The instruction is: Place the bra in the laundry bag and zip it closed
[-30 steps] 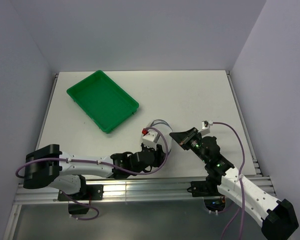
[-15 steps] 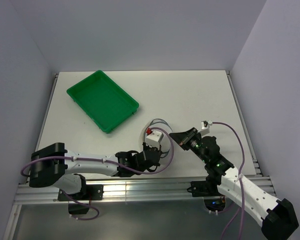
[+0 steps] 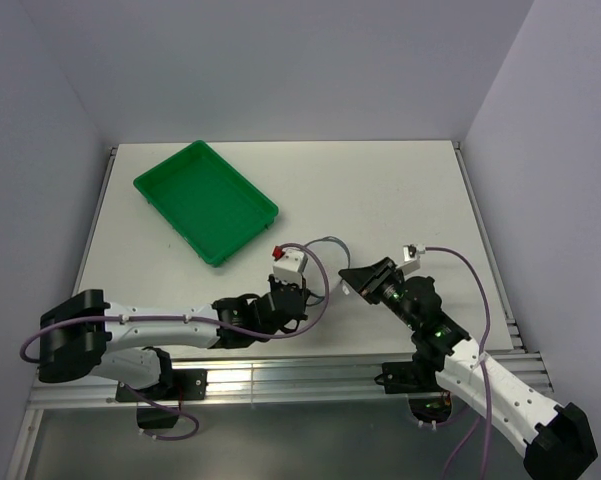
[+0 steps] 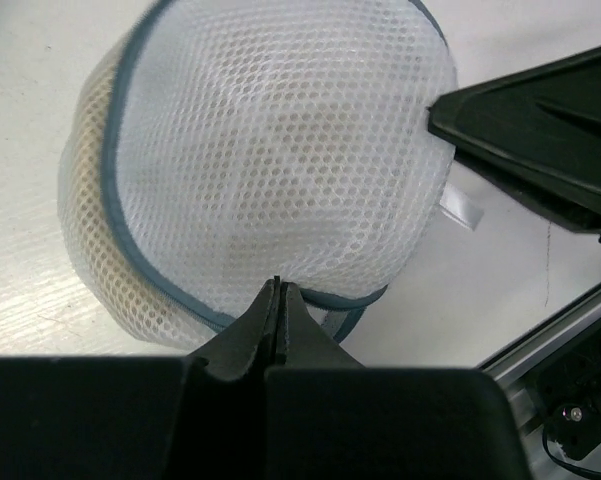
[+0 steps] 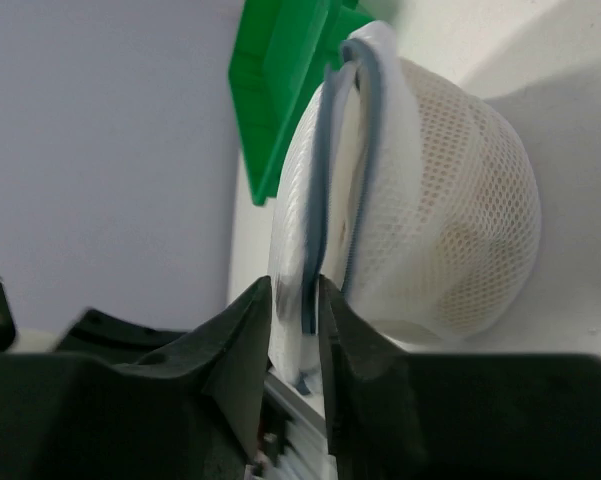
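Observation:
The laundry bag (image 4: 280,150), a round white mesh pouch with a blue-grey zipper rim, is held up between my two grippers. The mustard bra (image 4: 88,245) shows faintly through the mesh, inside the bag. My left gripper (image 4: 279,286) is shut, its tips pinched at the bag's zipper rim on the near side. My right gripper (image 5: 296,288) stands slightly open, with the bag's (image 5: 450,200) rim and a fold of mesh between its fingers. In the left wrist view, the right gripper (image 4: 438,112) touches the bag's far right side. From above, the arms hide most of the bag.
A green plastic tray (image 3: 205,200) sits at the back left of the table and shows behind the bag in the right wrist view (image 5: 280,90). The table's near metal rail (image 4: 570,340) runs close beside the bag. Purple cables loop over both wrists.
My left gripper has shut at the bag's rim and shifted left along the table. The right gripper's jaws have parted a little around the bag's edge.

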You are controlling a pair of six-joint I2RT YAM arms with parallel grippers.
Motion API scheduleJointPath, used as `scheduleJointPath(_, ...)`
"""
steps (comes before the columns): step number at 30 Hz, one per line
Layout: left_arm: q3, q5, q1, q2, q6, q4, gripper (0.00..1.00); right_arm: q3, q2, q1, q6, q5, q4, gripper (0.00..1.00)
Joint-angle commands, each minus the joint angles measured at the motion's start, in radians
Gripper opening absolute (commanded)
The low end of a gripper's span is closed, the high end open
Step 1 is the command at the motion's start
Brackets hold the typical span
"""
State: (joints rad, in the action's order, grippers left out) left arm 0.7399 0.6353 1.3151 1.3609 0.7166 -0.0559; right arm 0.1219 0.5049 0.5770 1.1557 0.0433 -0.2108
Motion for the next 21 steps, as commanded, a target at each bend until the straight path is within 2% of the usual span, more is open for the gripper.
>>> scheduleJointPath(1, -0.034, -0.002, -0.020, -0.051, -0.025, -0.105, 0.00, -0.005, -0.028, 0.011, -0.034, 0.026, 0.039, 0.35)
scheduleJointPath(7, -0.076, -0.071, -0.028, -0.080, -0.034, -0.182, 0.00, 0.015, -0.080, 0.012, -0.071, 0.030, 0.126, 0.70)
scheduleJointPath(13, -0.099, -0.091, -0.028, -0.103, -0.019, -0.214, 0.00, 0.013, -0.131, 0.015, -0.082, 0.052, 0.180, 0.94)
scheduleJointPath(16, -0.116, -0.100, -0.031, -0.117, -0.013, -0.232, 0.00, 0.031, -0.160, 0.021, -0.090, 0.064, 0.203, 0.99)
scheduleJointPath(21, -0.160, -0.147, -0.050, -0.166, -0.006, -0.278, 0.00, 0.051, -0.172, 0.029, -0.087, 0.075, 0.215, 1.00)
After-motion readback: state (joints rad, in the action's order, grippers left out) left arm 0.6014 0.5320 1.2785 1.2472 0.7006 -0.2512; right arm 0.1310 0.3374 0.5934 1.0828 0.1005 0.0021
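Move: The laundry bag's zip edge is right at the right hand's fingertips; the bag's middle lies about 2 cm ahead and 4 cm left of that hand, some 4 cm below. From the left hand, already pinching the bag's rim, the bag's middle is roughly 6 cm ahead, 3 cm right and 3 cm below. The green tray is some 22 cm ahead and 24 cm left of the left hand, about 10 cm lower. Right fingers spread wide, backing about 2.5 cm off the zip edge; the still-pinching left hand rises 1.5 cm. ##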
